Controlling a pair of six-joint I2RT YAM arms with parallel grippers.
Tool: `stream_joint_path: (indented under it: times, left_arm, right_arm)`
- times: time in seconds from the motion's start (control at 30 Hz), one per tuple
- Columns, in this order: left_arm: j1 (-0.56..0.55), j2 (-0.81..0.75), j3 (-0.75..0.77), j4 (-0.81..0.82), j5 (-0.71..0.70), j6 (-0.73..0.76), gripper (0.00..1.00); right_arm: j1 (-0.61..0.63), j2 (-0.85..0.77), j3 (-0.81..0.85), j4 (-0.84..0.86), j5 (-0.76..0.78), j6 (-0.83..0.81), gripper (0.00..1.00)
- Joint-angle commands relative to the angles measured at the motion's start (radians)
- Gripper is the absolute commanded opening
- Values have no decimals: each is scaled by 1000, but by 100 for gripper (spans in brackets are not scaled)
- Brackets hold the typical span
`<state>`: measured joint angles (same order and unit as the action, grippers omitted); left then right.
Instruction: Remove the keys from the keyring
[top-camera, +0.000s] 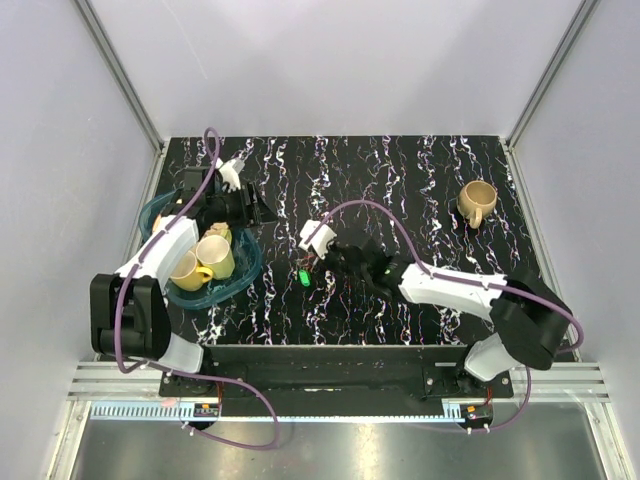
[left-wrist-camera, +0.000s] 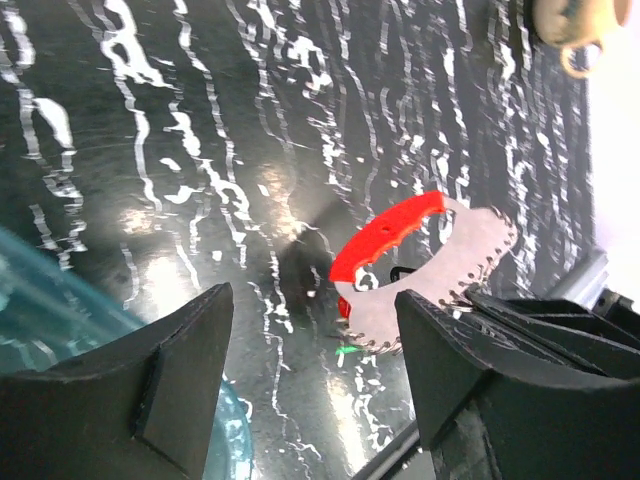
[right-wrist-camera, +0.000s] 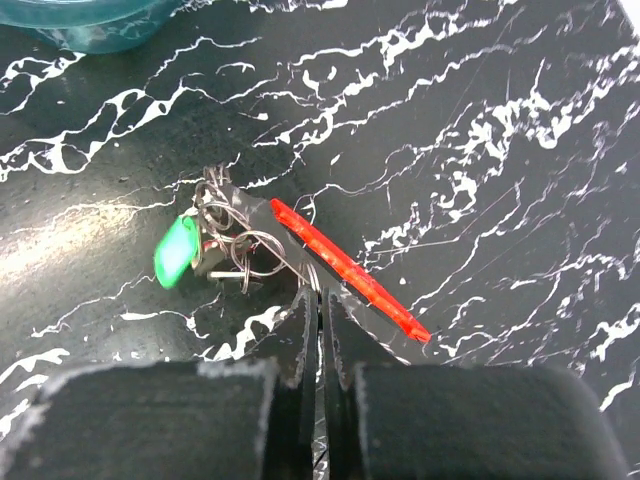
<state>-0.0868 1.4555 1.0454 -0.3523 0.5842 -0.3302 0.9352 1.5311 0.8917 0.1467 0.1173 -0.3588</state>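
The keyring (right-wrist-camera: 300, 262) is held up above the black marbled table: thin grey wire loops joined to a long bright red piece (right-wrist-camera: 345, 268). A green-headed key (right-wrist-camera: 178, 250) hangs at its left end among small rings, and other keys there are too tangled to tell apart. My right gripper (right-wrist-camera: 321, 292) is shut, its tips pinching the wire loop beside the red piece. In the top view it sits mid-table (top-camera: 325, 262), with the green key (top-camera: 302, 277) just left of it. My left gripper (top-camera: 262, 210) hovers open to the left, empty. Its wrist view shows the red piece (left-wrist-camera: 390, 232) beyond its fingers (left-wrist-camera: 470, 350).
A teal bowl (top-camera: 243, 272) holding yellow mugs (top-camera: 215, 255) stands at the left, under the left arm. A tan mug (top-camera: 478, 200) stands at the back right. Metal frame posts and pale walls close the table's sides.
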Motion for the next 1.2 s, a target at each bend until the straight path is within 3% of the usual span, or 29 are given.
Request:
stream_joint_path:
  times: [0.0,0.5,0.67,0.73,0.9,1.03,1.17]
  left_arm:
    - [-4,45,42,84,233,-18,69]
    - [-93,62,44,180,384,-202,70]
    - [-102,62,-13,294,382,-375,70]
    - [-108,63,-41,419,399,-496,71]
    - [-120,86,-163,928,471,-857,72]
    - [-139,130,-212,1116,486,-1056,72]
    - [-142,186,-269,1601,473,-1349,65]
  right_arm:
    - [1,-106,-30,163,-71,-143,0]
    - [2,-267,-137,441,-7,-238,0]
    - [1,-307,-142,458,-16,-243,0]
    - [1,-315,-145,462,-19,-240,0]
    - [1,-312,-145,481,-7,-241,0]
    - [1,-310,-140,488,-5,-241,0]
    - [1,-315,-165,496,-4,-232,0]
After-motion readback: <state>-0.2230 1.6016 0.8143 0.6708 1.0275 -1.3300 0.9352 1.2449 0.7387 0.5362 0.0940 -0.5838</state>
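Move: The keyring is already pinched in the right fingertips, its middle just about 2 cm below them. From the open left fingers it hangs some 12 cm to the right, 8 cm back and 5 cm lower. The teal bin is about 18 cm left of the left hand, 4 cm back and 14 cm down; the pale green mug inside sits some 16 cm left, 8 cm back and 10 cm down. Right hand raises the gripped keyring about 14 cm; open left swings some 11 cm right towards it, rolling. ##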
